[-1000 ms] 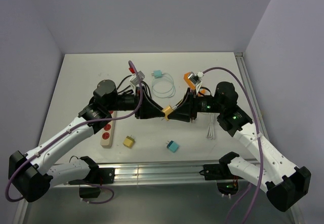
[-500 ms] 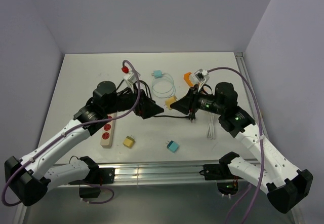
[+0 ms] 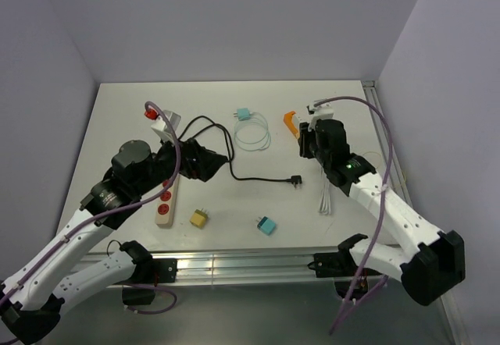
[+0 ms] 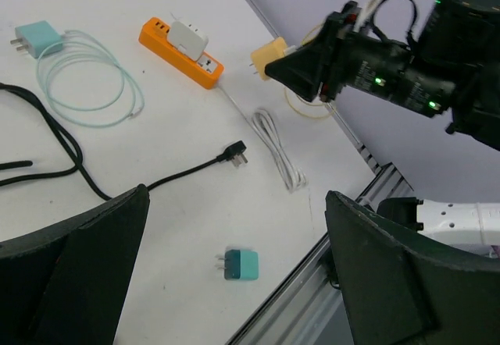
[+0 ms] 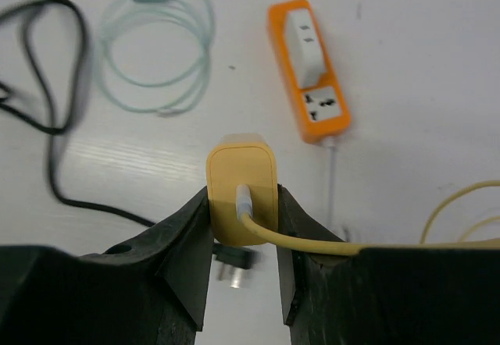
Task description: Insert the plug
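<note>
A yellow plug (image 5: 242,181) with a yellow cable is clamped between the fingers of my right gripper (image 5: 242,204), which is shut on it above the table. It also shows in the left wrist view as the yellow plug (image 4: 269,55) at the tip of the right gripper. Beyond it lies the orange power strip (image 5: 308,68) with a white adapter (image 5: 303,42) plugged in and one free socket beside that. From above, the right gripper (image 3: 307,147) hangs just in front of the orange strip (image 3: 290,120). My left gripper (image 3: 208,163) stands wide open and holds nothing.
A black plug (image 3: 296,179) on a black cord lies mid-table, under the right gripper. A white power strip (image 3: 165,204), a yellow charger (image 3: 199,218) and a teal charger (image 3: 267,225) lie near the front. A teal charger with coiled cable (image 3: 251,135) and a white cable (image 3: 326,198) lie nearby.
Both grippers met at the yellow plug a second ago. The left gripper opened and drew back to the left. The right gripper kept the plug and carried it back right, toward the orange strip.
</note>
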You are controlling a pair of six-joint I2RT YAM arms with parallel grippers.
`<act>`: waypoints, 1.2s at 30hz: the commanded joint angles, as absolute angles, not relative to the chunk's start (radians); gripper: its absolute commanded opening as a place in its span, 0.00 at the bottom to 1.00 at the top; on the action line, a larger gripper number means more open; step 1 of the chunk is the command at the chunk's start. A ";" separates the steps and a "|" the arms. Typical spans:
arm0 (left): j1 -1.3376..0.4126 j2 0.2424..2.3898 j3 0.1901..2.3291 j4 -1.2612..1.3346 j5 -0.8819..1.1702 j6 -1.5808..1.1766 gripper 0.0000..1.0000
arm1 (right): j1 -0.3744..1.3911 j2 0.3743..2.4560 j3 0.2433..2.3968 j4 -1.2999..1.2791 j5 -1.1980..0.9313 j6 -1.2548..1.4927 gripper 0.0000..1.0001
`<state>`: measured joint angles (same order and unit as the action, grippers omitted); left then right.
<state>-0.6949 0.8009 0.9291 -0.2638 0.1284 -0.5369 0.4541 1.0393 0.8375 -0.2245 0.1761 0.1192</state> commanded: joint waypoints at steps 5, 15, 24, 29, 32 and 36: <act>-0.693 0.752 0.885 -0.302 0.120 -0.508 0.99 | 0.251 1.218 0.925 -0.259 0.264 -0.035 0.00; -0.695 0.739 0.877 -0.305 0.143 -0.496 0.99 | 0.163 1.360 0.887 -0.080 0.078 -0.184 0.00; -0.693 0.723 0.865 -0.305 0.109 -0.462 0.99 | 0.152 1.491 0.907 -0.005 0.005 -0.238 0.00; -0.695 0.723 0.873 -0.313 0.083 -0.437 0.99 | 0.147 1.541 0.925 -0.005 -0.034 -0.242 0.00; -0.695 0.724 0.870 -0.307 0.071 -0.433 0.99 | 0.147 1.568 0.948 -0.003 -0.052 -0.244 0.00; -0.695 0.726 0.862 -0.301 0.064 -0.433 0.99 | 0.147 1.583 0.972 -0.003 -0.077 -0.255 0.00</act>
<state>-0.6949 0.7345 0.8661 -0.3218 0.0856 -0.4561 0.1543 1.5757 0.9131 -0.0544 -0.0456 -0.2317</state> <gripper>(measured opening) 0.994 0.402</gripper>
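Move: The right hand already grips the yellow plug; the free socket at the near end of the orange strip lies about 13 cm ahead, 5 cm to its right and 19 cm below. The white plug sits in the strip some 4 cm beyond that socket and 3 cm left of it; the black plug lies nearly straight beneath the hand, about 21 cm down. From the left hand the free socket is roughly 22 cm ahead, 25 cm right and 31 cm below. Right hand lowers the yellow plug some 13 cm, forward and right, towards the free socket; left sinks slightly. ##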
